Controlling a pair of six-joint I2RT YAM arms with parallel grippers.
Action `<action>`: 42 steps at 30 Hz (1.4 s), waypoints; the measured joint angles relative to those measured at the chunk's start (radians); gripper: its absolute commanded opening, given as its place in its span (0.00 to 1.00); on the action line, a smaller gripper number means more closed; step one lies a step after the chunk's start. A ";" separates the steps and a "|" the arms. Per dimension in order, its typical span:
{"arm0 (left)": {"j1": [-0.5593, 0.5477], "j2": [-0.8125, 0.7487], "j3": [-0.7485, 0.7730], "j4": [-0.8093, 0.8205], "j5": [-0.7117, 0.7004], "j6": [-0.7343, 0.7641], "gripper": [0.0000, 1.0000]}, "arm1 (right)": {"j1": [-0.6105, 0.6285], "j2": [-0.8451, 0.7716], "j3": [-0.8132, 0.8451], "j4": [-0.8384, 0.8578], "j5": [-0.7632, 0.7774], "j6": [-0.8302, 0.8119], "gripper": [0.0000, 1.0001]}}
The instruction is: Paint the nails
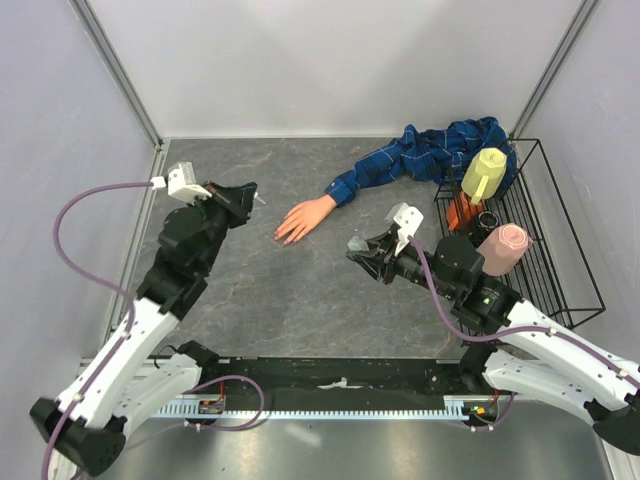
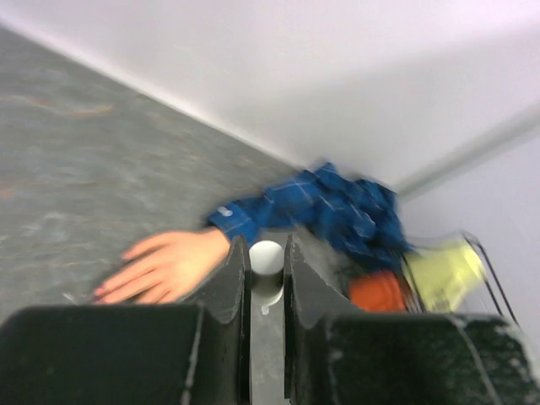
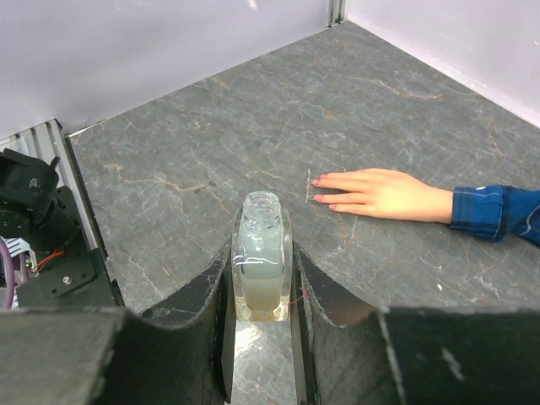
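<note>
The peach mannequin hand [image 1: 305,218] lies flat on the grey table and sticks out of a blue plaid sleeve [image 1: 425,155]. Its nails [image 3: 321,190] look pink at the fingertips, which point toward the left arm. My left gripper [image 1: 245,195] hovers left of the fingertips, shut on a small white cap [image 2: 267,257]; whether a brush hangs from it is hidden. My right gripper [image 1: 358,250] sits just right of the hand, shut on a small clear bottle [image 3: 261,253] with an open neck and pale liquid inside. In the blurred left wrist view the mannequin hand [image 2: 164,266] lies left of the jaws.
A black wire basket [image 1: 560,250] stands at the right edge of the table, holding a yellow object [image 1: 484,172], an orange one [image 1: 460,210] and a pink one [image 1: 503,245]. The sleeve drapes against the basket. Grey walls close in the back and sides.
</note>
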State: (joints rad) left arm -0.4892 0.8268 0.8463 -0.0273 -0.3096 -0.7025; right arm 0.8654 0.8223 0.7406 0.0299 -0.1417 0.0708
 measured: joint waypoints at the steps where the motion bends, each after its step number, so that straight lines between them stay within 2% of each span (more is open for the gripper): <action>1: 0.000 -0.033 0.014 -0.018 0.072 0.029 0.02 | 0.000 0.001 0.003 -0.003 -0.004 0.002 0.00; 4: 0.000 -0.090 0.080 -0.076 0.316 0.114 0.02 | 0.000 0.020 0.034 -0.017 -0.037 0.005 0.00; 9: -0.001 -0.100 0.238 -0.163 0.698 0.274 0.02 | 0.000 0.098 0.125 -0.014 -0.141 0.004 0.00; 15: -0.001 -0.064 0.321 -0.212 0.996 0.402 0.02 | 0.000 0.204 0.207 -0.017 -0.293 0.003 0.00; 20: -0.001 -0.016 0.298 -0.195 1.078 0.414 0.02 | 0.000 0.232 0.242 -0.020 -0.344 0.004 0.00; 25: -0.001 -0.023 0.189 -0.062 1.097 0.355 0.02 | 0.000 0.275 0.270 0.016 -0.394 0.016 0.00; 32: -0.001 -0.040 0.120 0.084 1.070 0.284 0.02 | 0.000 0.303 0.272 0.023 -0.429 0.024 0.00; 42: -0.001 -0.050 0.102 0.144 1.001 0.227 0.02 | 0.000 0.317 0.277 0.027 -0.469 0.031 0.00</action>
State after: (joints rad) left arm -0.4904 0.7765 0.9485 0.1165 0.6910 -0.4755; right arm 0.8654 1.1389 1.0172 0.0574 -0.6106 0.1017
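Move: The left hand already holds the brush by its cap. The open polish bottle, still gripped by the right hand, lies about 10 cm back, 22 cm to the right and 4 cm lower. The mannequin hand is on the table roughly 13 cm ahead of the left hand, 6 cm right and 32 cm below. From the right hand, the brush cap lies some 10 cm ahead, 22 cm left and 4 cm higher. Left hand swings its brush clockwise, back, right and up towards the bottle, which right brings 8 cm left. ##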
